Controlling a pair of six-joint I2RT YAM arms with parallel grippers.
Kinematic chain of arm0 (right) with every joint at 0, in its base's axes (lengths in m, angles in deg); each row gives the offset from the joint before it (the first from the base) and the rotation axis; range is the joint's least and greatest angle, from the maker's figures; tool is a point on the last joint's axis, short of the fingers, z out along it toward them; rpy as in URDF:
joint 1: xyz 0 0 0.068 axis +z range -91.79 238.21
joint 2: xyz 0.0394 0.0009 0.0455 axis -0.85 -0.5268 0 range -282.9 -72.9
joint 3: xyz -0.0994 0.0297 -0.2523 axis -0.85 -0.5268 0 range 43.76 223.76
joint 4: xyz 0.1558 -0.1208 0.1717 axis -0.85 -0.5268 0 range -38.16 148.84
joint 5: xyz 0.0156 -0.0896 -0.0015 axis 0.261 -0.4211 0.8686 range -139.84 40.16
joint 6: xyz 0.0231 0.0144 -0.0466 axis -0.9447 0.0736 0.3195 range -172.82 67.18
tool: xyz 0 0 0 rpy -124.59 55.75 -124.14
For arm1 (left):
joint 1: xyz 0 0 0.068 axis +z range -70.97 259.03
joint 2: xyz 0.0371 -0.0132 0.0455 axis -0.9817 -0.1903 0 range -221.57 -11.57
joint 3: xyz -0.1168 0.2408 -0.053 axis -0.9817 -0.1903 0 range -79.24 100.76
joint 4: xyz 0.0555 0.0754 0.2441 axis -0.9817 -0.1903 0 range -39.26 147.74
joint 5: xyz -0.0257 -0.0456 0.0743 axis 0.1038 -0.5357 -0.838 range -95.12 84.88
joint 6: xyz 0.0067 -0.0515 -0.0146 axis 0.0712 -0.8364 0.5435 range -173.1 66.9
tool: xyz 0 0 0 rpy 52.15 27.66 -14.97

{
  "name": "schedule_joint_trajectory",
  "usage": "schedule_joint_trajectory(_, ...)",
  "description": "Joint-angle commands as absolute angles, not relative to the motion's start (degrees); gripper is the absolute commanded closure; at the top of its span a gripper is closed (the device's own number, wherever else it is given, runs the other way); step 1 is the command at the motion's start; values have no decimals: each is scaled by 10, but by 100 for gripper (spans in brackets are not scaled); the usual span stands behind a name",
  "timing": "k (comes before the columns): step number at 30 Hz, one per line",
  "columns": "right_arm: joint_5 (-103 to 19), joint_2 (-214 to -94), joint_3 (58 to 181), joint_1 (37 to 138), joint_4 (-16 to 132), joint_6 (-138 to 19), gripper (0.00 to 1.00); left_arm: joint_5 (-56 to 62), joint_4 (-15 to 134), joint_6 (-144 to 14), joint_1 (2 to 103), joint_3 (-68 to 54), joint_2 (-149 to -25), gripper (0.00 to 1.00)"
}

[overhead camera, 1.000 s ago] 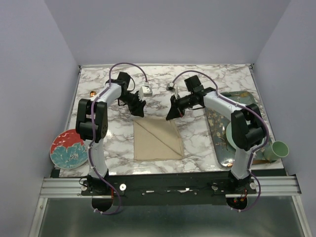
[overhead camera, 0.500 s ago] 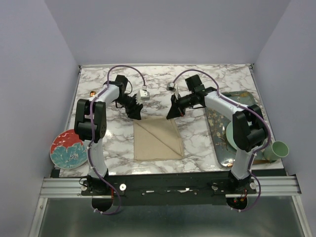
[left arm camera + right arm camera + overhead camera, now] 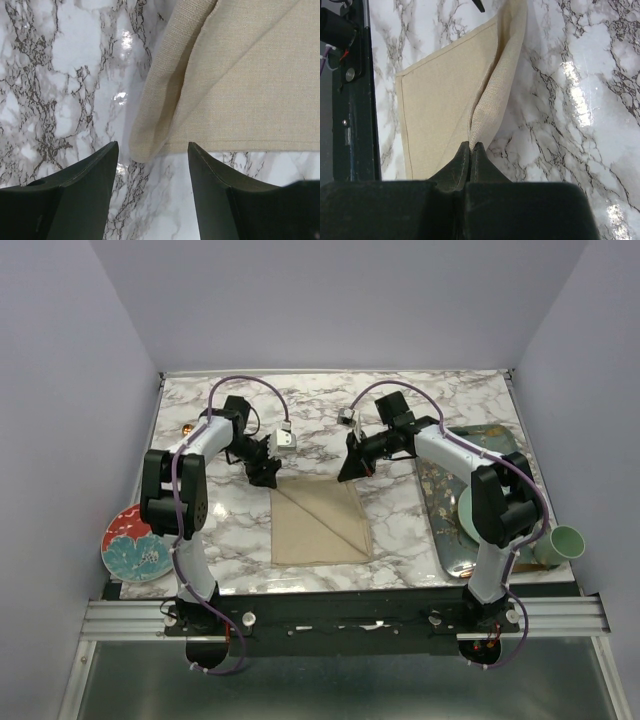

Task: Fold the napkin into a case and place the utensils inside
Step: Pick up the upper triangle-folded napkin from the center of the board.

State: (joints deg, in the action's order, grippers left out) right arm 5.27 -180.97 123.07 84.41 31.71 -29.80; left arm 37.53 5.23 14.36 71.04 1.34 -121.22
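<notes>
The beige napkin lies folded on the marble table, with a diagonal fold line across it. My right gripper is shut on its far right corner and holds that corner a little raised; the wrist view shows the cloth pinched between the closed tips. My left gripper hovers just off the far left corner. It is open, and the rounded corner of the napkin lies flat just ahead of its tips, untouched. No case can be made out in any view.
A patterned tray at the right holds a pale green plate. A green cup stands at the table's near right corner. A red flowered plate hangs over the left edge. A small copper object lies far left.
My left gripper has drawn back to the left, off the napkin's far left corner, and its jaws have widened slightly. The right gripper has kept its hold and place.
</notes>
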Motion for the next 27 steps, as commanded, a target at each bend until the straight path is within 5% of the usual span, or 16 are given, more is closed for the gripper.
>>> schedule_joint_trajectory(1, 47, -1781, 1233, 852, 297, -271, 99, 379, 47, 170, 700, 23, -1218, 33)
schedule_joint_trajectory(15, 53, -1750, 1233, 861, 269, -232, 99, 355, 47, 190, 666, 46, -1259, 46)
schedule_joint_trajectory(27, 38, -1720, 1235, 862, 235, -199, 100, 360, 40, 210, 666, 10, -1207, 90)
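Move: The far left corner of the folded napkin lies just off my open left fingertips, some 3 cm to the right and 2 cm below, level front to back. From my left hand, the flat body of the napkin is centred about 13 cm right and 10 cm back, and the spoon is roughly 16 cm left and 6 cm ahead. My right hand already pinches the far edge near its right end; the far left corner is about 15 cm to its left and 6 cm lower. I ease my left hand about 2.5 cm to the right and a little down onto the napkin's far left corner, turning slightly clockwise, then close the fingers and pinch the cloth there. Meanwhile my right hand keeps its grip on the far edge and draws it up and back, about 3 cm in all. ##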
